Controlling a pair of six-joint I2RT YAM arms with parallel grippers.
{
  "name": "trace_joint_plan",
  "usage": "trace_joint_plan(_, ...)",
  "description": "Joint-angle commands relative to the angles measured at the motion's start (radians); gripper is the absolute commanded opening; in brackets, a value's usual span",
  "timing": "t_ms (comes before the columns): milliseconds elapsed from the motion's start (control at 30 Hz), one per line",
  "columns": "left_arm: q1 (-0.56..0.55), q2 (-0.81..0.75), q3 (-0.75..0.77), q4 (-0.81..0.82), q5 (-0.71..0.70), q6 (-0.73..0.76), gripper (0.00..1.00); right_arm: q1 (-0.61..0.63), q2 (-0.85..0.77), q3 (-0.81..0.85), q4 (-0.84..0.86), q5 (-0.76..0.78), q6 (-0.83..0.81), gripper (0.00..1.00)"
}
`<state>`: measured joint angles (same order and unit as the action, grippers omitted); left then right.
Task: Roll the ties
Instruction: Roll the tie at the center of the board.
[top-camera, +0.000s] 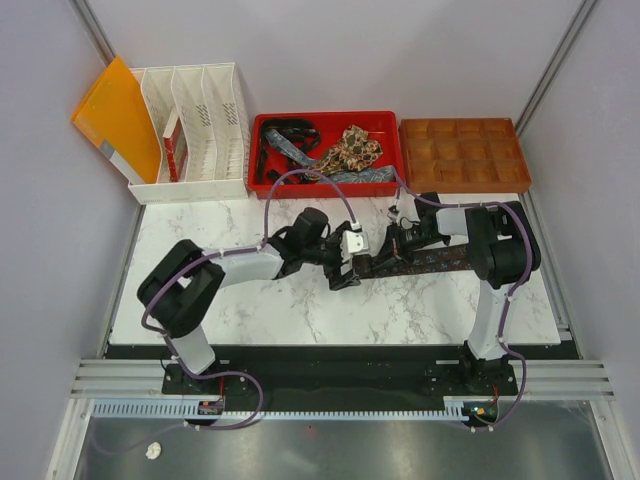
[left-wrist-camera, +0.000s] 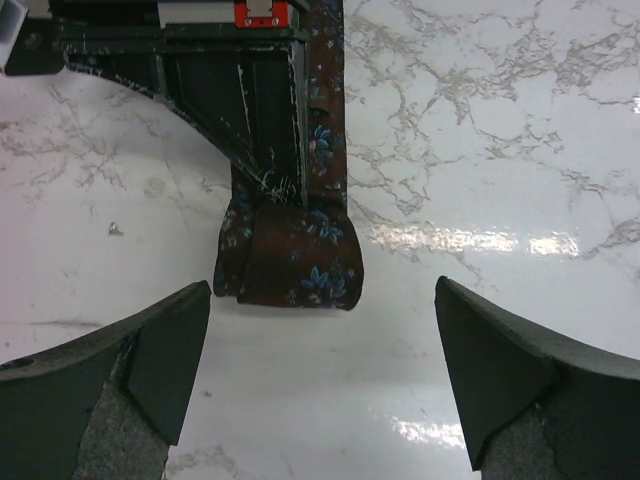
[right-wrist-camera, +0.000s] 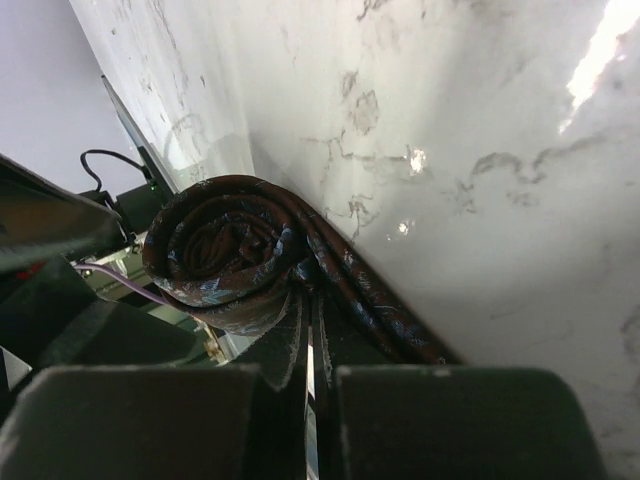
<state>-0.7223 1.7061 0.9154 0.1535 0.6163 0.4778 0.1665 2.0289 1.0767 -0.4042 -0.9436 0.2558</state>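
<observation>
A dark brown tie with blue flowers (top-camera: 425, 262) lies along the marble table (top-camera: 300, 310), its left end wound into a small roll (left-wrist-camera: 290, 262). In the right wrist view that roll (right-wrist-camera: 225, 250) is a tight coil just past my right gripper (right-wrist-camera: 312, 335), which is shut, tips against the coil's base and the flat tail running beside it. A little back from the roll, my left gripper (left-wrist-camera: 321, 284) stands wide open with only bare table between its fingers (left-wrist-camera: 165, 350). In the top view the left gripper (top-camera: 345, 272) and right gripper (top-camera: 380, 260) face each other across the roll.
A red bin (top-camera: 390, 125) at the back holds more ties, blue patterned and tan speckled. To its right sits a brown compartment tray (top-camera: 463, 152). A white file rack (top-camera: 200, 130) and an orange folder (top-camera: 115, 115) stand at the back left. Purple cables (top-camera: 300, 180) arch over both arms.
</observation>
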Motion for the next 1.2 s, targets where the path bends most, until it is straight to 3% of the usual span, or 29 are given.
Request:
trace_joint_plan(0,-0.051,0.044,0.01,0.147,-0.122,0.097,1.0,0.019,0.044,-0.014,-0.022,0.155,-0.067,0.0)
trace_joint_plan(300,-0.075,0.156,0.126,0.012,-0.135,0.176,1.0,0.025,0.031,-0.014,-0.019,0.14,-0.052,0.0)
trace_joint_plan(533,-0.077,0.178,0.134,-0.005,-0.121,0.194,0.98,0.025,0.025,-0.009,-0.021,0.128,-0.041,0.0)
trace_joint_plan(600,-0.078,0.19,0.163,-0.047,-0.096,0.219,0.91,0.025,0.025,-0.006,-0.019,0.118,-0.036,0.0)
trace_joint_plan(733,-0.077,0.213,0.215,-0.181,-0.07,0.248,0.59,0.024,0.019,0.008,-0.013,0.097,-0.015,0.0)
trace_joint_plan(933,-0.078,0.233,0.258,-0.285,-0.056,0.252,0.42,0.022,-0.007,0.015,0.016,0.068,0.031,0.0)
trace_joint_plan(1167,-0.077,0.257,0.28,-0.393,-0.043,0.291,0.29,-0.005,-0.033,0.04,0.042,0.028,0.079,0.0)
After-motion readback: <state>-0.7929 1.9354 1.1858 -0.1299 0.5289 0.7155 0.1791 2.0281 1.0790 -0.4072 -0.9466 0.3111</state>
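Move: The rolled end of the tie stands about 4 cm to the right of my left hand, 1 cm ahead and some 5 cm below. The flat, unrolled tie runs off to the right from there, its middle about 18 cm right of my left hand and 2 cm ahead. The red bin's middle is some 27 cm ahead and 4 cm left. From my right hand the roll sits about 3 cm left, 1 cm back and 1 cm higher. I bring my wide-open left hand down about 4.5 cm and some 2.5 cm right, edging slightly forward, so its fingers straddle the roll's front and back edges. Then I close them to about half, pinching those edges while the wrist tips roughly 15 degrees. My right hand stays, its shut fingertips still against the tie just right of the roll. ##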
